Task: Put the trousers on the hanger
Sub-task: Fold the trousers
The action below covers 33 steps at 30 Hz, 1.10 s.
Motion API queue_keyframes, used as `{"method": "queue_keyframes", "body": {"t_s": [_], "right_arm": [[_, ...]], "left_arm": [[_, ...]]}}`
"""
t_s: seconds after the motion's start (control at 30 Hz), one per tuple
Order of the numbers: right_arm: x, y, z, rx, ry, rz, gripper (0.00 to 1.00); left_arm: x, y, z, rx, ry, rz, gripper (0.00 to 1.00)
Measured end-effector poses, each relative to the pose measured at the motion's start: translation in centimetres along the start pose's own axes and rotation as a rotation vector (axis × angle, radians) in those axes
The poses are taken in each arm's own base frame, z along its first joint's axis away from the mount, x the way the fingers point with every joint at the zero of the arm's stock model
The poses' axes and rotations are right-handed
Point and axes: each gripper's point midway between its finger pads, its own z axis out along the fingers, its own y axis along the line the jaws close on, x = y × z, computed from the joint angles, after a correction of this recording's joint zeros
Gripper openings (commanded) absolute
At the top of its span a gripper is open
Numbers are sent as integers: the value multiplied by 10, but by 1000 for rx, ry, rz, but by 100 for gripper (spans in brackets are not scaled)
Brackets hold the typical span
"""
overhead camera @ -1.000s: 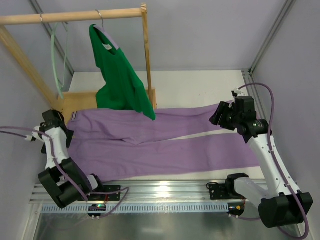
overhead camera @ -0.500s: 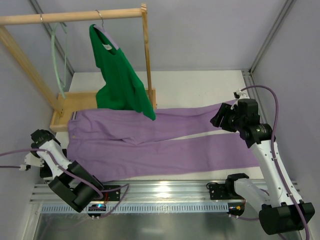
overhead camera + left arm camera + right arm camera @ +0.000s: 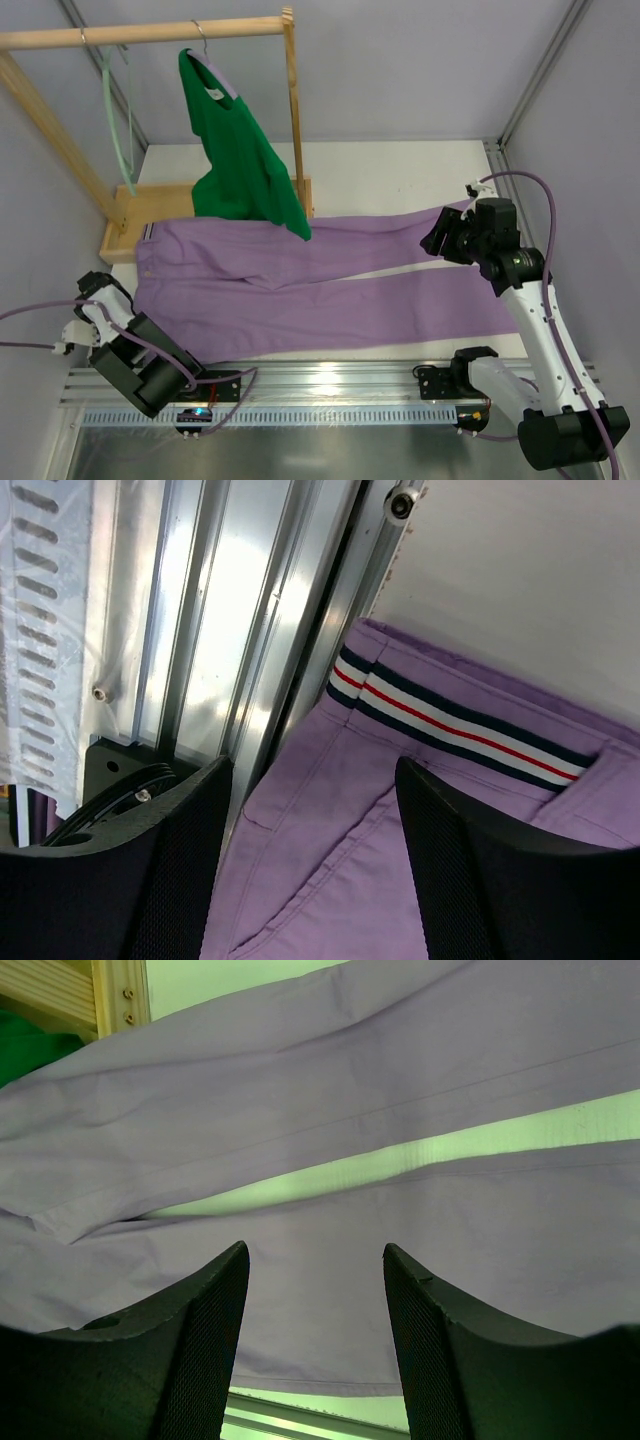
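The lilac trousers (image 3: 300, 285) lie flat across the table, striped waistband (image 3: 450, 725) at the left and legs running right. The pale mint hanger (image 3: 118, 130) hangs from the wooden rail at the far left. My left gripper (image 3: 97, 295) sits low at the table's near left corner. In its wrist view the left gripper (image 3: 315, 865) is open above the waistband's near corner, with fabric showing between the fingers (image 3: 170, 880) and nothing pinched. My right gripper (image 3: 445, 238) hovers open over the leg ends; in its wrist view the right gripper (image 3: 315, 1330) is above the trousers (image 3: 300, 1120).
A bright green top (image 3: 240, 160) hangs on a metal-hooked hanger from the wooden rail (image 3: 150, 35), draping onto the trousers' upper edge. The rack's wooden base (image 3: 140, 205) stands behind the waistband. An aluminium rail (image 3: 220, 630) runs along the near table edge.
My left arm has swung from beside the waistband down toward the near table edge, and its jaws have narrowed a little. The right arm shifted slightly right, then held still.
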Motion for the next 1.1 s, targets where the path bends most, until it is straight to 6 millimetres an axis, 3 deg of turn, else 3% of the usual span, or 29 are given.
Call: {"method": "queue_keyframes", "body": {"t_s": [0.07,0.17,0.37,0.5,0.53,0.6,0.63,0.67,1.0,1.1], "right_arm": [[0,-1,0,3,1,-4,60],[0,-1,0,5,-1,-9,59],[-1,-2,-3,15,0,-14,59],[-2,-2,-4,15,-3,-14,60],[-2,-2,-4,16,-4,-15,59],[-2,-3,-5,20,-9,-15,59],[-2,-3,-6,21,-11,-15,60],[-3,-3,-6,23,-12,-15,60],[6,-9,-2,37,-1,5,62],[8,-18,1,92,-9,52,64]], "left_arm": [[6,2,7,-22,17,14,61],[13,0,17,-51,47,43,61],[11,-4,18,-38,41,73,60],[10,-12,20,-11,41,95,39],[11,-16,20,-3,47,104,25],[11,-23,21,17,55,114,16],[11,-25,22,24,57,122,4],[11,-27,22,27,61,127,1],[11,-30,20,37,70,137,0],[8,-37,15,66,76,115,0]]}}
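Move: The back corner of the near trouser leg's striped hem lies just below the left gripper, about 2 cm ahead, 1 cm to its left and 4 cm down. The table's metal front rail runs roughly 4 cm behind the hand. The far leg's striped hem is some 22 cm ahead and 5 cm right, the wooden rack base about 28 cm ahead and 18 cm right. From the right hand, the near hem corner lies about 16 cm back, 69 cm left and 20 cm down. Lower the open left gripper about 2 cm to the back corner of the near leg's striped hem. Then slide it some 2 cm forward, away from the metal rail and slightly lower, while shutting the fingers to pinch the cloth. With the pinch made, start up and forward by about 1 cm. ##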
